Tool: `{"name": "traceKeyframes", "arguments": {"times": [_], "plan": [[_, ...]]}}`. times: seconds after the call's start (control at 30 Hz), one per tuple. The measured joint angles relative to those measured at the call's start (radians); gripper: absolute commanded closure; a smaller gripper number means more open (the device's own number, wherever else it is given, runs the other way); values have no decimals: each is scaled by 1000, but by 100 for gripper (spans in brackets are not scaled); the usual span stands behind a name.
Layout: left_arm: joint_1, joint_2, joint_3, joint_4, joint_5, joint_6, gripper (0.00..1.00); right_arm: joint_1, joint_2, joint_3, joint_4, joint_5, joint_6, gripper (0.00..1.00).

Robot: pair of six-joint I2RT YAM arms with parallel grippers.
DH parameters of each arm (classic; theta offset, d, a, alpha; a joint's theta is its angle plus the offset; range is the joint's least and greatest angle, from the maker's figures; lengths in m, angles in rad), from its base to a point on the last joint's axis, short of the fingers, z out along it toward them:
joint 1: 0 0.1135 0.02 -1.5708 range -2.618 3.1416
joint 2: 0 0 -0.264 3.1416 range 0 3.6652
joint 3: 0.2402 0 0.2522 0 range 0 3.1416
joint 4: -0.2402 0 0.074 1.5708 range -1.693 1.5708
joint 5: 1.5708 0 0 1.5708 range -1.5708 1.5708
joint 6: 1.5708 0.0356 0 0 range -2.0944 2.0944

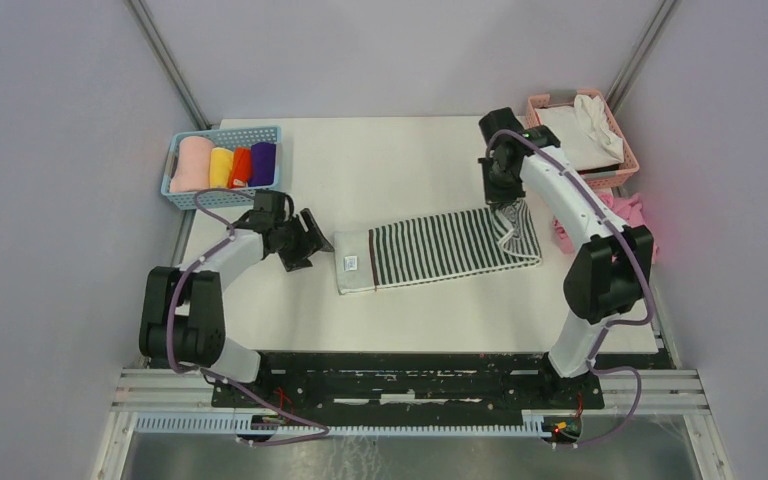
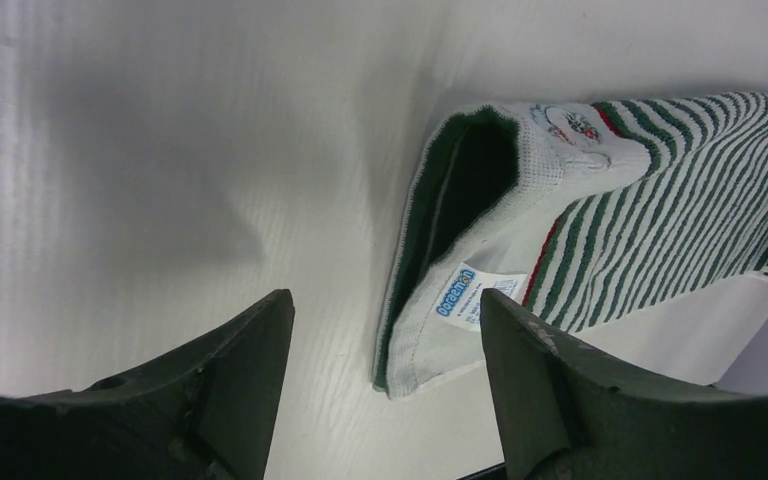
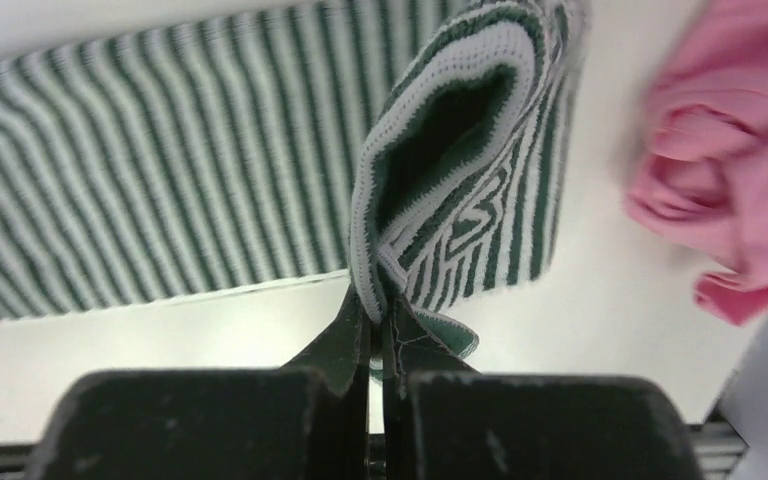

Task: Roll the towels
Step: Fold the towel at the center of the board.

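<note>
The green-and-white striped towel (image 1: 430, 250) lies folded in a long strip across the middle of the table. Its white end with the "Doraemon" label (image 2: 465, 295) points left. My right gripper (image 1: 508, 207) is shut on the towel's right end (image 3: 440, 150) and holds that edge lifted and curled over. My left gripper (image 1: 312, 240) stands open just left of the labelled end; in the left wrist view the gripper (image 2: 385, 300) has the towel's corner (image 2: 410, 360) ahead of its fingers, untouched. A purple towel (image 1: 263, 163) sits rolled in the blue basket.
The blue basket (image 1: 222, 190) at the back left also holds pink, yellow and orange rolls. A pink basket (image 1: 628, 160) at the back right holds a white cloth (image 1: 595, 120). A crumpled pink cloth (image 1: 628, 215) (image 3: 730, 180) lies at the table's right edge, close to the right arm.
</note>
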Motion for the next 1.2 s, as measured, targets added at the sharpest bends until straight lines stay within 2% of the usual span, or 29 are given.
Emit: {"name": "traceKeyframes", "arguments": {"times": [0.1,0.3,0.47,0.77,1.2], "plan": [[-38,47,-14,55,8,-40,33,79,26,22,0,-78,24,99],[-79,125,-29,141,8,-89,58,218,101,99,4,-139,85,99],[-96,136,-54,202,8,-121,69,328,145,126,29,-156,147,100],[-115,141,-72,258,5,-136,73,477,266,267,66,-183,236,99],[-123,129,-94,285,-2,-146,74,574,381,328,153,-225,358,98]]}}
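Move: The striped towel's left end, where the left hand is headed, lies about 4 cm to its right, level with it and some 4 cm below. The barcode label sits about 7 cm right and 2 cm back, the red seam roughly 12 cm right and 1 cm back. From the right hand, holding the towel's other end, that left end lies about 37 cm left, 12 cm back and 14 cm down, with the red seam some 30 cm left and 12 cm back. With the striped towel's right end still pinched, the right hand sweeps it left some 30 cm towards the left end, drifting back and finally sinking slightly, while turning about 20 degrees counter-clockwise with its left side rising. The left hand slips right and down about 5 cm, bringing its wide-open fingers around the left edge and closing them most of the way. ##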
